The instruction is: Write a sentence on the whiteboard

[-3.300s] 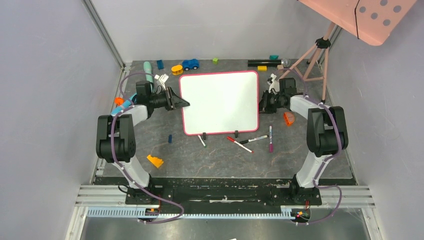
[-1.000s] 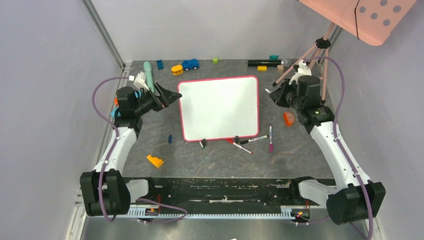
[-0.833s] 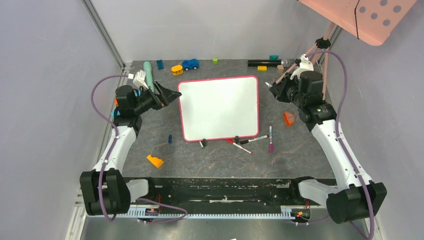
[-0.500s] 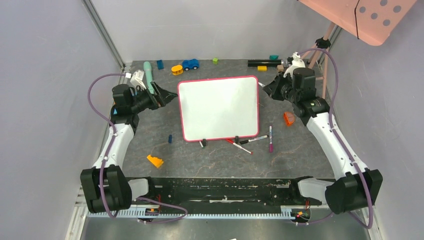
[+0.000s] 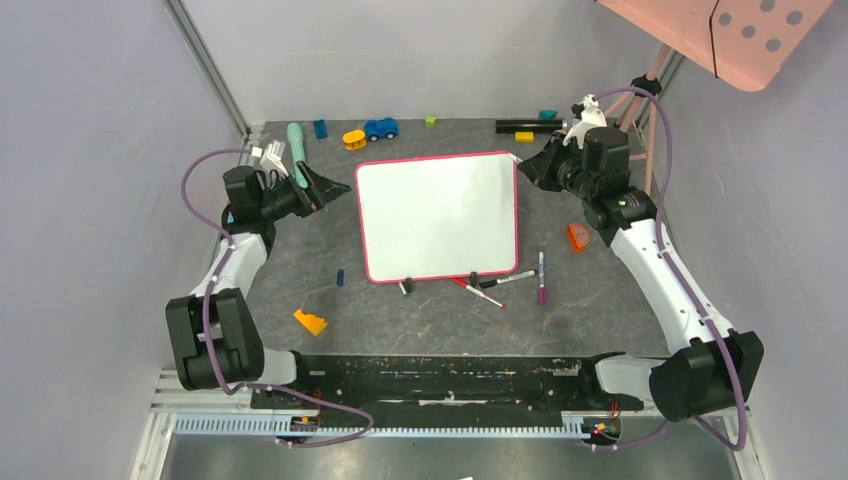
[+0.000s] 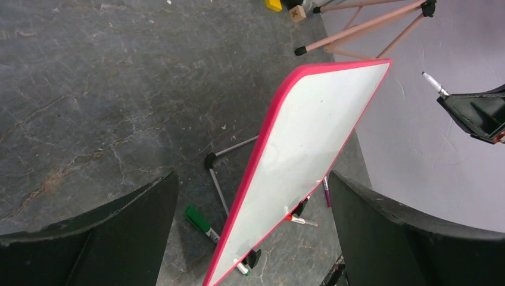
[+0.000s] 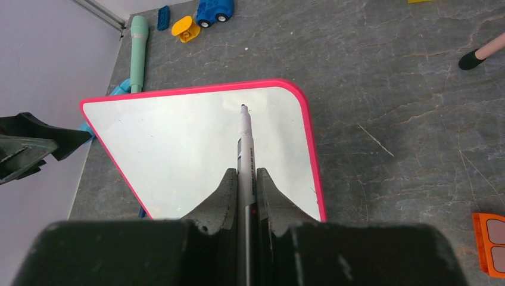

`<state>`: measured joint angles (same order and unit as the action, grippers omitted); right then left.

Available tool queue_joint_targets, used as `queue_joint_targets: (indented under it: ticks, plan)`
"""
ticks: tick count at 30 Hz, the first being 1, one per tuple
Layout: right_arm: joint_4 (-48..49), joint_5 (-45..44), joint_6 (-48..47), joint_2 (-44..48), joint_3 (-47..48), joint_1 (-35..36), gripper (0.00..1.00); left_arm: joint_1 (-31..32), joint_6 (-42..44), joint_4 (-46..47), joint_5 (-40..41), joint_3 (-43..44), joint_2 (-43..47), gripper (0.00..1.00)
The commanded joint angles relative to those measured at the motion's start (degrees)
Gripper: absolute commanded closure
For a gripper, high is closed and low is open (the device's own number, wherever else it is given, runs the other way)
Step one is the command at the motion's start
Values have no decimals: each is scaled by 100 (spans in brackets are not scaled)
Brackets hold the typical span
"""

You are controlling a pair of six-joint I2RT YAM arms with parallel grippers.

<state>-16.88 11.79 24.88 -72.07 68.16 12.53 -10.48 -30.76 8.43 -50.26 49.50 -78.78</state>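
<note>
The whiteboard (image 5: 436,215) stands tilted on two black clip feet, pink-red frame all round. Its white face (image 7: 196,149) is bare; there is no sentence on it. My right gripper (image 5: 532,166) hovers off the board's top right corner, shut on a thin grey marker (image 7: 244,143) whose dark tip points over the upper right of the board. My left gripper (image 5: 335,188) hangs open beside the board's left edge, apart from it. In the left wrist view its wide black fingers (image 6: 107,232) frame the board's edge (image 6: 262,155).
Loose markers (image 5: 541,277) lie by the board's front feet, and a green one (image 6: 199,221) behind it. A pink tripod (image 5: 625,105) stands at the back right, near an orange piece (image 5: 577,236). Toys (image 5: 380,128) line the back; an orange block (image 5: 310,322) lies front left.
My right gripper has moved back and left with the marker, toward the board's top right corner. My left gripper has drawn slightly left, away from the board. The board has stayed put.
</note>
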Motion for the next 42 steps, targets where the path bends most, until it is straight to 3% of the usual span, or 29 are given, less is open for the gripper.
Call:
queue_joint_targets:
  ticks: [1,5,15,22,27,37,39,42]
  plan:
    - [310,153,-78,201,201,36,100,-41,-233,656,-293,-243,-32,0]
    - [354,207,-176,201,287,65,100,-41,-85,1000,-325,-589,-143,0]
    - [458,284,-173,394,159,152,100,-42,-73,3528,-1106,-1951,-696,0]
    - [454,232,-173,357,206,154,100,-24,-13,3866,-1395,-2267,-798,0]
    - [546,300,-150,268,177,155,100,1,-49,3809,-1675,-2086,-1093,0]
    - [719,415,-80,167,128,157,100,485,-549,4652,-1924,-1816,-1731,0]
    - [691,406,-95,162,120,153,100,591,-641,4993,-1892,-1805,-1857,8]
    - [659,403,-100,169,80,153,100,659,-938,5676,-1927,-1829,-2067,36]
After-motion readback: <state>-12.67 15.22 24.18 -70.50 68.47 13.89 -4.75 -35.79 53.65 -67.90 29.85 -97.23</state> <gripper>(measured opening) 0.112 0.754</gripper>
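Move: The whiteboard's left edge, where it can be gripped, lies about 6 cm back, 8 cm right and 10 cm below the open left hand; a small blue cap lies 7 cm back, straight below on the table. The right hand holds a marker; the board's upper right corner is some 6 cm ahead, 2 cm left and 7 cm below it, with an orange box 2 cm ahead, 16 cm right on the table. Left hand sinks 10 cm, rightward and back around whiteboard's left edge, starts closing; right lifts held marker 3 cm. ##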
